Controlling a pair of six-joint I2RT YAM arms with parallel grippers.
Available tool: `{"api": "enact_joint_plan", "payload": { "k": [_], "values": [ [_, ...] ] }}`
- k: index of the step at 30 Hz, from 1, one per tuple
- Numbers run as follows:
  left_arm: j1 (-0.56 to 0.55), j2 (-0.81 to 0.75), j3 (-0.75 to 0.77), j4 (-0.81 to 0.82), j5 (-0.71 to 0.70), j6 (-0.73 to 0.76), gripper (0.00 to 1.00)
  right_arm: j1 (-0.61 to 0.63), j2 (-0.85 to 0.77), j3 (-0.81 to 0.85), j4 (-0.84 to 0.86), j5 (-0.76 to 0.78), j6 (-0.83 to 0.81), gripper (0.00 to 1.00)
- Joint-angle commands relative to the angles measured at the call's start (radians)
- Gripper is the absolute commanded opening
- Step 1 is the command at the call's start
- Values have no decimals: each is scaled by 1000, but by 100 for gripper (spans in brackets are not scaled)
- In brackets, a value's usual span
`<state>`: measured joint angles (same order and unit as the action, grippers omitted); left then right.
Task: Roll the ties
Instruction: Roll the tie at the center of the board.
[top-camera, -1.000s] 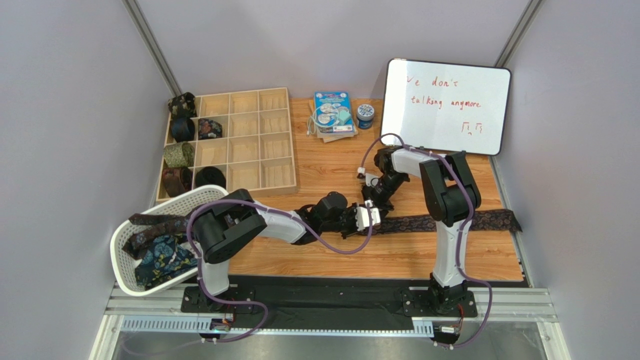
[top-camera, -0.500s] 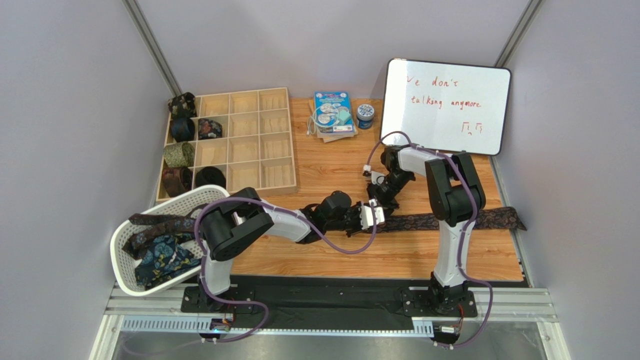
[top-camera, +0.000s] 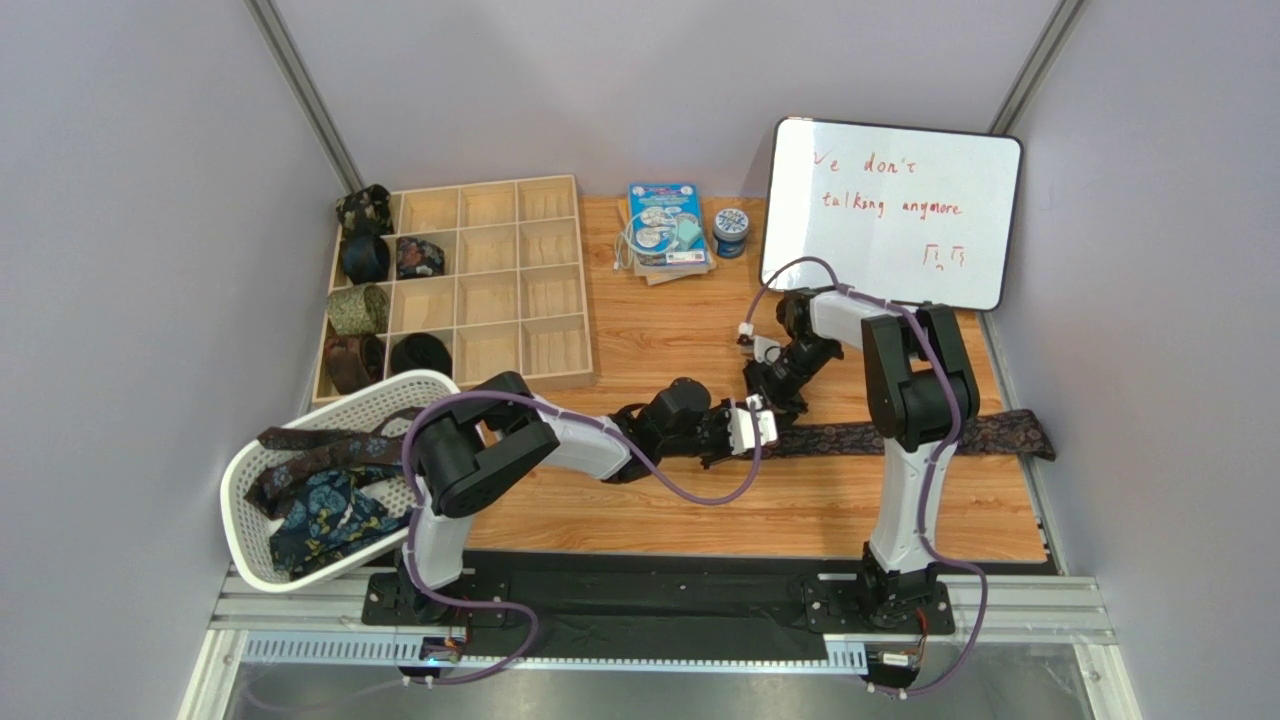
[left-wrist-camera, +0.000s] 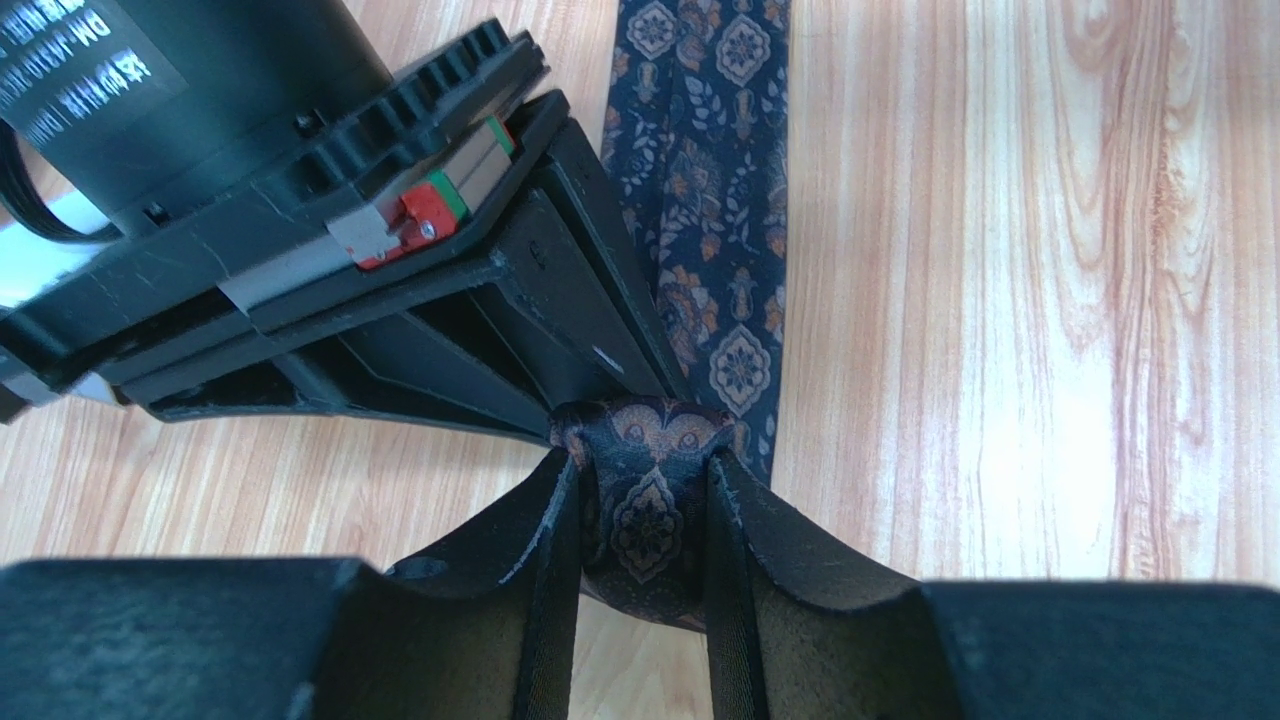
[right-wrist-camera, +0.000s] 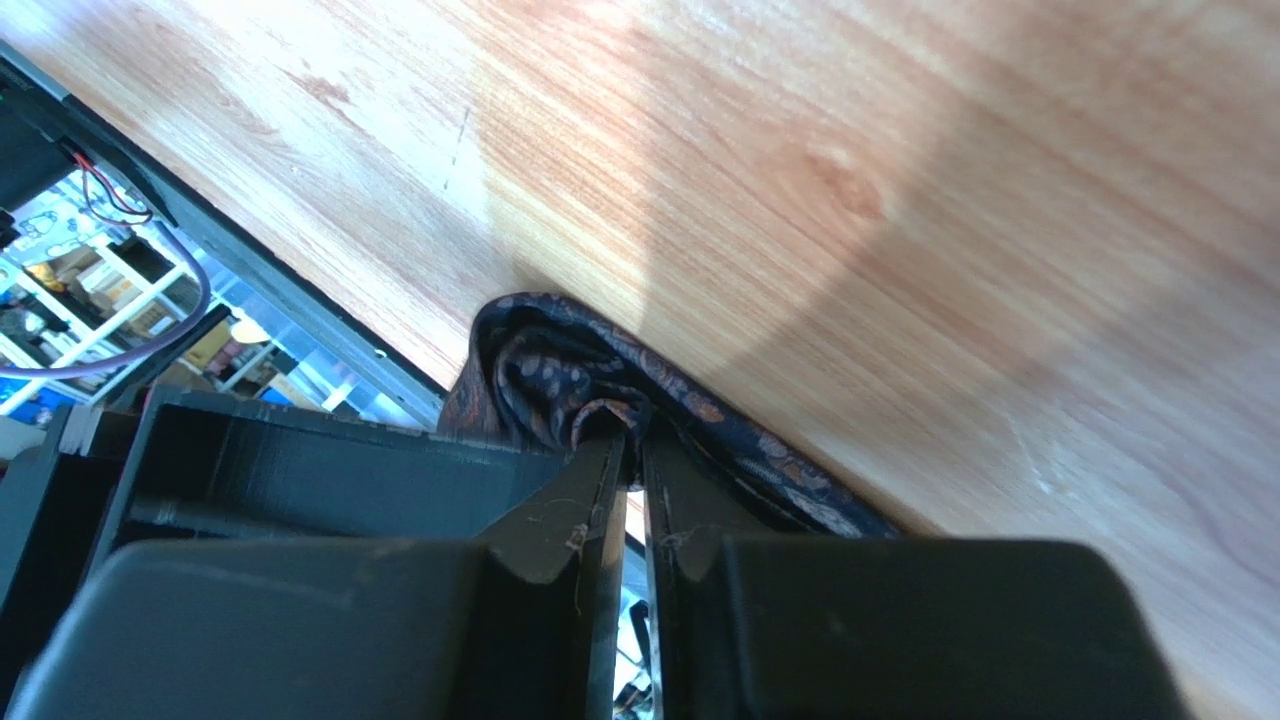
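Note:
A dark navy patterned tie (top-camera: 902, 437) lies flat across the wooden table, running right from both grippers. Its near end is coiled into a small roll (left-wrist-camera: 649, 503). My left gripper (left-wrist-camera: 643, 518) is shut on that roll, one finger on each side. My right gripper (right-wrist-camera: 633, 450) meets the roll from the far side (top-camera: 769, 393). Its jaws stand a narrow slit apart, tips against a fold of the tie (right-wrist-camera: 564, 368). The flat tie (left-wrist-camera: 706, 225) runs away from the roll in the left wrist view. More ties (top-camera: 323, 507) lie loose in the white basket.
The white mesh basket (top-camera: 241, 495) sits at the near left. Behind it is a wooden compartment tray (top-camera: 504, 285) with rolled ties (top-camera: 358, 311) in its left column. A whiteboard (top-camera: 894, 210), a booklet stack (top-camera: 666, 225) and a small jar (top-camera: 730, 230) stand at the back.
My left gripper has carried the roll a little to the right, and the flat tie has slid right with it. My right gripper has shifted right and its jaws have parted slightly.

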<state>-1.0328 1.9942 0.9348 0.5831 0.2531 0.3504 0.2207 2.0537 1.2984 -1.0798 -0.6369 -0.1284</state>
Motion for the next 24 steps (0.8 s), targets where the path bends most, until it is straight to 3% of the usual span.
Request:
{"api": "enact_joint_plan", "payload": {
  "k": [1, 8, 11, 18, 24],
  "values": [
    [10, 161, -79, -443, -34, -22, 18, 0, -107, 27, -6, -132, -54, 15],
    [10, 173, -68, -457, -28, -25, 18, -50, -127, 16, -2, -136, -59, 17],
    [10, 178, -60, -471, -28, -28, 17, -60, -132, 21, -22, -138, -65, 22],
    [10, 179, -57, -477, -26, -28, 17, -73, -193, 6, -38, -144, -71, 45],
    [10, 181, -56, -479, -21, -30, 18, -75, -210, -34, -17, -149, -66, 49]
  ]
}}
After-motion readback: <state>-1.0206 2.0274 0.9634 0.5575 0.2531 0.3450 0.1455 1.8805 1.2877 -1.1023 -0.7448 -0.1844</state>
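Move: The tie's roll is already held between the left fingertips, its middle practically at that hand point. From the right hand, whose nearly shut tips are right beside it, the roll's middle is about 2 cm to the left and 1 cm back, at the same height. The unrolled strip runs to the right, its middle roughly 17 cm right of the right hand and its free end some 33 cm right, both level with it fore and aft and 2 cm lower. The right hand comes free of the roll's right side, easing forward about 1.5 cm and slightly right as it starts to lift, then going almost straight up to finish some 5 cm higher, its nearly shut fingers spreading to about half open and tilting around 10 degrees so they point more to the left. Meanwhile the left hand settles about 1 cm down towards the table early on and then stays there, keeping the roll between its fingertips. ##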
